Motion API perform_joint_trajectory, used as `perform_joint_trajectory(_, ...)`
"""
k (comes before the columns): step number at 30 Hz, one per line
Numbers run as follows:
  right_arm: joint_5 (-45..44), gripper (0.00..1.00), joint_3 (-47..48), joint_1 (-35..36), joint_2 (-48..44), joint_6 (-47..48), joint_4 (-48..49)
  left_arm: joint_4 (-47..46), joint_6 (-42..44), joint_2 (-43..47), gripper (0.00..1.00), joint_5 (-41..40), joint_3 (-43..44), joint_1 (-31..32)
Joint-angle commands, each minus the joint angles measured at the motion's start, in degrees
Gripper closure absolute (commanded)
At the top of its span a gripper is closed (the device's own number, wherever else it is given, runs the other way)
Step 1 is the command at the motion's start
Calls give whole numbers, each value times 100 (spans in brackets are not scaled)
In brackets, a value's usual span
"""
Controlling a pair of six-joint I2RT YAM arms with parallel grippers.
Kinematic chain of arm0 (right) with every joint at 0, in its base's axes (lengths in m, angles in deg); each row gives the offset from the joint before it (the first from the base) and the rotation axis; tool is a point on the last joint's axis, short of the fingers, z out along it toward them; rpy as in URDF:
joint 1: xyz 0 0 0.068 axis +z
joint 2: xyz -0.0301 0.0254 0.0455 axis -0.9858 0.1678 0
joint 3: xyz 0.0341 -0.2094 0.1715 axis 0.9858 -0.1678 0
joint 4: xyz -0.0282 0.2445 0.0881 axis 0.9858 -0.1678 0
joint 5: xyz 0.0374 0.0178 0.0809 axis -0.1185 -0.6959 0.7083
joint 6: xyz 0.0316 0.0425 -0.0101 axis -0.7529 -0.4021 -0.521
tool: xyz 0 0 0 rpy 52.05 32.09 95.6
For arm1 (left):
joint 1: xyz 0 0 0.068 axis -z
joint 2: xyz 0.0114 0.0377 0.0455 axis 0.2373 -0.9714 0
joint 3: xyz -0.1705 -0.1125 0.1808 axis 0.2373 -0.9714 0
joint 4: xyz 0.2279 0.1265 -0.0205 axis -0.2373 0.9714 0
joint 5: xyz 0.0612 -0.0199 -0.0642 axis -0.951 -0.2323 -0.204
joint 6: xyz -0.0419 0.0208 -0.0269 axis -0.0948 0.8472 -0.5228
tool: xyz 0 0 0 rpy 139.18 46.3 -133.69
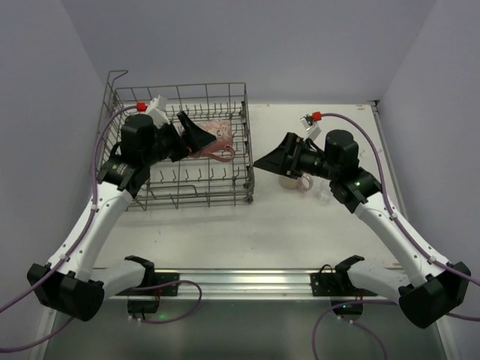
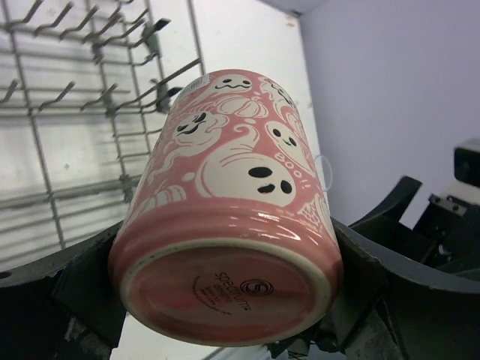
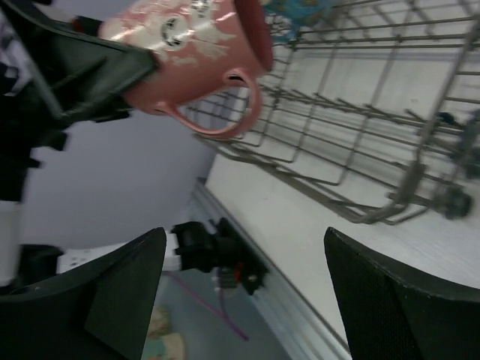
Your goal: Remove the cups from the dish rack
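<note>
A pink mug (image 1: 215, 138) printed with white ghosts hangs on its side over the dish rack (image 1: 180, 196), with my left gripper (image 1: 196, 135) shut on it. In the left wrist view the mug (image 2: 232, 180) fills the space between both fingers of the left gripper (image 2: 225, 289), its base towards the camera, with the rack's prongs (image 2: 45, 172) behind. My right gripper (image 1: 262, 162) hovers open over the table just right of the rack, with nothing between its fingers (image 3: 420, 307). It faces the held mug (image 3: 187, 45) and the rack (image 3: 360, 172). A cream mug (image 1: 291, 181) stands on the table under the right arm.
The rack fills the back left of the white table (image 1: 300, 225). Walls close in on both sides. A metal rail (image 1: 247, 281) runs along the near edge between the arm bases. Something teal (image 3: 294, 10) shows at the top of the right wrist view.
</note>
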Motion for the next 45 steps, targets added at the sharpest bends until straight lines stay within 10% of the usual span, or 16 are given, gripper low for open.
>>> perform_joint_trajectory(1, 1507, 12, -125, -4, 200, -1501, 1992, -3162, 148, 651, 100, 834, -847, 44)
perform_joint_trajectory(4, 1826, 12, -573, -4, 367, -2443, 3506, -4179, 113, 967, 100, 1001, -1446, 44)
perform_joint_trajectory(15, 1835, 12, -890, -4, 744, -2496, 4498, -5989, -546, 1073, 100, 1581, -2011, 52)
perform_joint_trajectory(45, 1959, 39, -671, 400, 1800, -2989, 6690, -6923, -810, 669, 100, 1010, -2512, 782)
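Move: The pink cup is already in my left hand, its middle about 3 cm ahead and 3 cm right of my fingers' midpoint. It is bound for my right gripper, some 20 cm to my left hand's right and 3 cm back, at much the same height. The blue cup sits in the rack 10 cm ahead, 16 cm left and 20 cm below. From my right hand, the pink cup is about 17 cm left, 6 cm ahead, and the beige cup 8 cm right, 2 cm ahead, 13 cm below. Keeping my grip round the cup's base, I carry it about 8 cm right and back towards my right hand, lifting some 5 cm and turning its mouth clockwise and upward to face that hand. My right hand goes about 7 cm left and some 4 cm up, rolling its left side up and turning counter-clockwise, then narrows its fingers partway around the handle beside the rim. ##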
